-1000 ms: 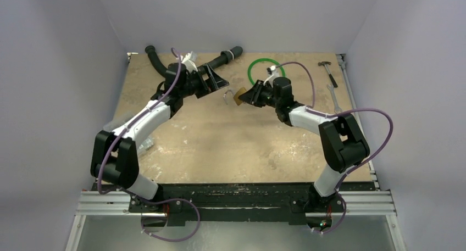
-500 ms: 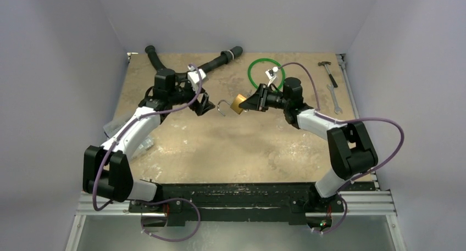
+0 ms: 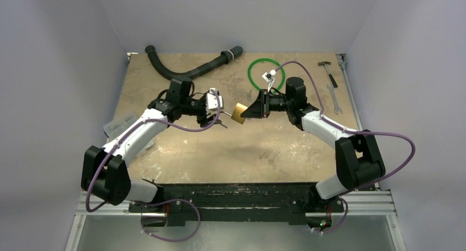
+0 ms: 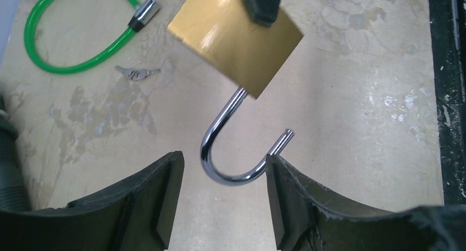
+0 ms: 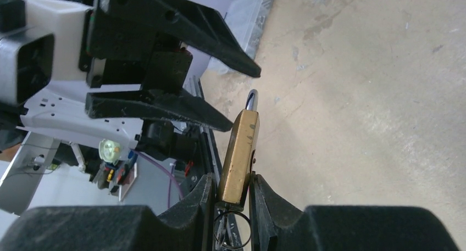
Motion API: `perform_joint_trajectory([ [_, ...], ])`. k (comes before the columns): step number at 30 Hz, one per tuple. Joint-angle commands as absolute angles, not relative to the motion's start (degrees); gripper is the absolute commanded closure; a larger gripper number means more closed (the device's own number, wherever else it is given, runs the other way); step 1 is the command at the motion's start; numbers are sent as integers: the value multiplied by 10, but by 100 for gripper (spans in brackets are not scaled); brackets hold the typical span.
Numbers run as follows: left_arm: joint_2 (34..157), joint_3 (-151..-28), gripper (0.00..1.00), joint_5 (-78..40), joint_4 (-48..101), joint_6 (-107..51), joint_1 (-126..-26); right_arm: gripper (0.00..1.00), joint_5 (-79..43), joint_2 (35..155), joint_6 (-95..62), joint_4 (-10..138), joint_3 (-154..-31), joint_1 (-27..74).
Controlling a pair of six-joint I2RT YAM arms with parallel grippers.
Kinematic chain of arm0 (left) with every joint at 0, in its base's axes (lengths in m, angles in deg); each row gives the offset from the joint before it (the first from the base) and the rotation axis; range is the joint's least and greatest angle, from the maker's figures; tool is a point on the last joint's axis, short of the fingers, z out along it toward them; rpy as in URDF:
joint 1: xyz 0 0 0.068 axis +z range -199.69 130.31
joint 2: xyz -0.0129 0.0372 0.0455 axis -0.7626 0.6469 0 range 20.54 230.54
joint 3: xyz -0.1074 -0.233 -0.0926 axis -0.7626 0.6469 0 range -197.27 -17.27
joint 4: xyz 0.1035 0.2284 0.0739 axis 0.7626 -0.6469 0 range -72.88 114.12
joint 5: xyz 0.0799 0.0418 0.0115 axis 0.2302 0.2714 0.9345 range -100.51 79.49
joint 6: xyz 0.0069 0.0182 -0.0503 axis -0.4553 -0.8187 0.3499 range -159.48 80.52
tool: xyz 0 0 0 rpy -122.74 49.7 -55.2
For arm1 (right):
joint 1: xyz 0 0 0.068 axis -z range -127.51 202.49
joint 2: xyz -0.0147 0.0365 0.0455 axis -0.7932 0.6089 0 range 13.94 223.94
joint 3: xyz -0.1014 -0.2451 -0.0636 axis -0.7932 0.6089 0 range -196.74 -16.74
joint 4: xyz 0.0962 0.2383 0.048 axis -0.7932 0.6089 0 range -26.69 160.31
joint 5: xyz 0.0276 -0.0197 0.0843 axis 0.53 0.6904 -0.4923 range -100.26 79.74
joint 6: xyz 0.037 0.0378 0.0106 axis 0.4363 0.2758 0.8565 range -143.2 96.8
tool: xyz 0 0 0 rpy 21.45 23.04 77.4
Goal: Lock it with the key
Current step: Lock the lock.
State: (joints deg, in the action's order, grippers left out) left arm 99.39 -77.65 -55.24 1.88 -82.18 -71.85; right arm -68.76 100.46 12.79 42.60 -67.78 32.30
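The lock (image 3: 238,112) is a square brass padlock held above the table, and my right gripper (image 5: 231,185) is shut on its lower body (image 5: 239,157). Its silver shackle (image 4: 231,152) stands open, hooked toward the left arm. My left gripper (image 4: 224,163) is open with its jaws either side of the shackle's bend. Its right finger (image 4: 286,190) does not yet touch the shackle, and the left finger stands apart from it. A thin wire ring (image 5: 233,229) hangs under the lock's base between the right fingers. The key on it is mostly hidden.
A green cable loop (image 3: 266,74) lies at the back, with two small silver keys (image 4: 137,72) on the table beside it. A black hose (image 3: 187,70) runs along the back left. A hammer (image 3: 328,70) and a wrench (image 3: 334,100) lie at the right edge.
The left gripper moved toward the front and turned beside the lock, and its jaws narrowed around the shackle. The right arm shifted slightly and turned the lock with its shackle still pointing left.
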Motion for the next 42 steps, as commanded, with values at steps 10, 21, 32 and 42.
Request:
perform_joint_trajectory([
  [10,1000,-795,54,-471,37,-880,-809,100,-737,981,82,448,-687,308],
  [21,1005,-780,59,-431,14,-964,-841,100,-753,988,93,452,-696,302],
  [32,994,-770,100,-414,-27,-1022,-862,100,-776,999,115,429,-693,302],
  [42,951,-781,100,-465,-24,-931,-861,21,-750,981,-54,584,-771,333],
])
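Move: The lock's open shackle lies about 4 cm to the left hand's right, level with it fore and aft, 2 cm lower; the lock body is some 7 cm right, 1 cm ahead and 1 cm higher. Loose keys lie on the table about 10 cm ahead, 11 cm right and 18 cm below. From the right hand, which already grips the lock body 2 cm left and 2 cm below its hand point, the shackle is roughly 5 cm left and 4 cm down. Left hand eases back, right, down about 6 cm, pinching the shackle; right hand backs 3 cm and opens. ##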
